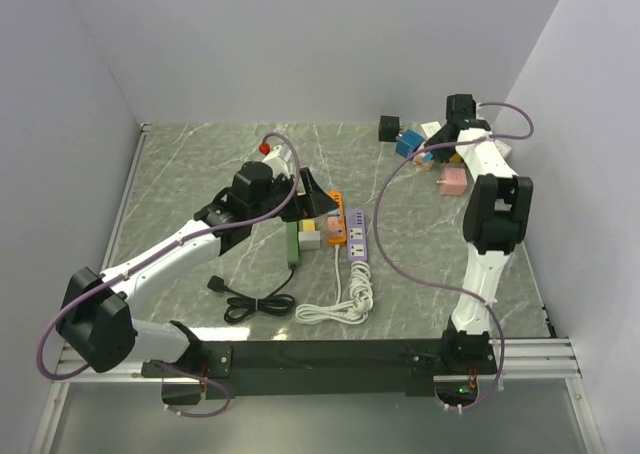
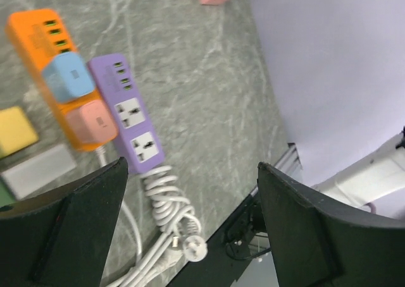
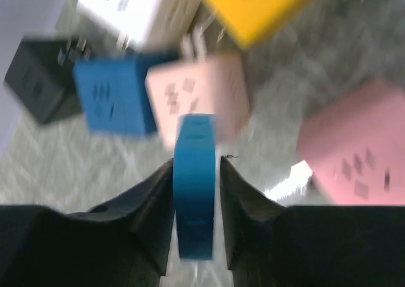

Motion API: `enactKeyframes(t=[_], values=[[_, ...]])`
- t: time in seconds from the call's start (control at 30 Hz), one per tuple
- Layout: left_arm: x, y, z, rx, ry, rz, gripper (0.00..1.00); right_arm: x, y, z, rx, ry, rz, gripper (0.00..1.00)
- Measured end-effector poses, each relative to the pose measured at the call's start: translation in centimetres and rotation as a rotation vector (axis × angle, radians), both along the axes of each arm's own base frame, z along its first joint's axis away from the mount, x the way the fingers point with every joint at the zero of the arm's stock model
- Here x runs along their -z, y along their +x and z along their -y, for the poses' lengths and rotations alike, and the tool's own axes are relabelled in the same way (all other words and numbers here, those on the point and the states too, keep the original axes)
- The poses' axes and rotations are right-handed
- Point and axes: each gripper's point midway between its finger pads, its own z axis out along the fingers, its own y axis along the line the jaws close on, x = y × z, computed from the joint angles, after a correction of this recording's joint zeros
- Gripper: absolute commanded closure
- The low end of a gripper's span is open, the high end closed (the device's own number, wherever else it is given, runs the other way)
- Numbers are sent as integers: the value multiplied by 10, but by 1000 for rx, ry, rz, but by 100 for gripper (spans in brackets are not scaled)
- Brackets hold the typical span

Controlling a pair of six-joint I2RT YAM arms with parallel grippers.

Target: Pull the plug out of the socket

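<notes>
An orange socket strip point(image 2: 35, 37) lies on the table with a light blue plug point(image 2: 68, 77) and a pink plug point(image 2: 93, 122) seated in it. Beside it lies a purple socket strip point(image 2: 130, 113) whose sockets are bare. My left gripper point(image 2: 193, 167) hovers open above these strips point(image 1: 336, 217), with nothing between its fingers. At the far right my right gripper point(image 3: 195, 165) is shut on a slim blue plug point(image 3: 194, 186), held upright over a heap of loose plug cubes. In the top view that gripper point(image 1: 428, 154) sits at the back right corner.
The heap holds a black cube point(image 3: 41, 78), a blue cube point(image 3: 114, 97), pink cubes point(image 3: 199, 94), a white one point(image 3: 136, 9) and a yellow one point(image 3: 253, 6). A green strip point(image 1: 292, 242), a coiled white cable point(image 1: 340, 304) and a black cable point(image 1: 250, 299) lie near the front.
</notes>
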Motion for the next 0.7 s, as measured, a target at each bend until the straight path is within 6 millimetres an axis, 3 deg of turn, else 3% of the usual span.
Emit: enactKeyframes(t=[0.13,0.27,0.47,0.6,0.7], values=[[18,2,-16,-46,41,-42,11,20,34,22,72,16,1,39],[27,10,-33,-100,65,-65,11,25,39,33,107,34,-2,13],[24,20,-50,-153,68,-60,11,9,39,36,85,80,28,7],[21,22,-59,-173,66,-49,10,-17,4,27,27,93,32,6],[23,22,-66,-187,67,-50,11,-54,-25,11,-36,69,62,5]])
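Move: The right hand still has the blue plug between its fingers; the open spot it is taken to lies about 3 cm ahead, 4 cm right and 6 cm below. From this hand the peach block is some 7 cm ahead, the pink block 8 cm right and about level. From the left hand, empty and open, the pink plug on the orange strip is about 7 cm ahead, 4 cm right and 18 cm below; the green strip is 7 cm ahead, 8 cm left. The right fingers let go of the blue plug, opening wide as the hand eases about 5 cm forward and right and a little down to the gap between the peach and pink blocks; the hand then pulls up and back, rising some 8 cm. The left hand, staying open, slides about 6 cm left towards the green strip, slightly down and forward, turning some 10 degrees counter-clockwise. ##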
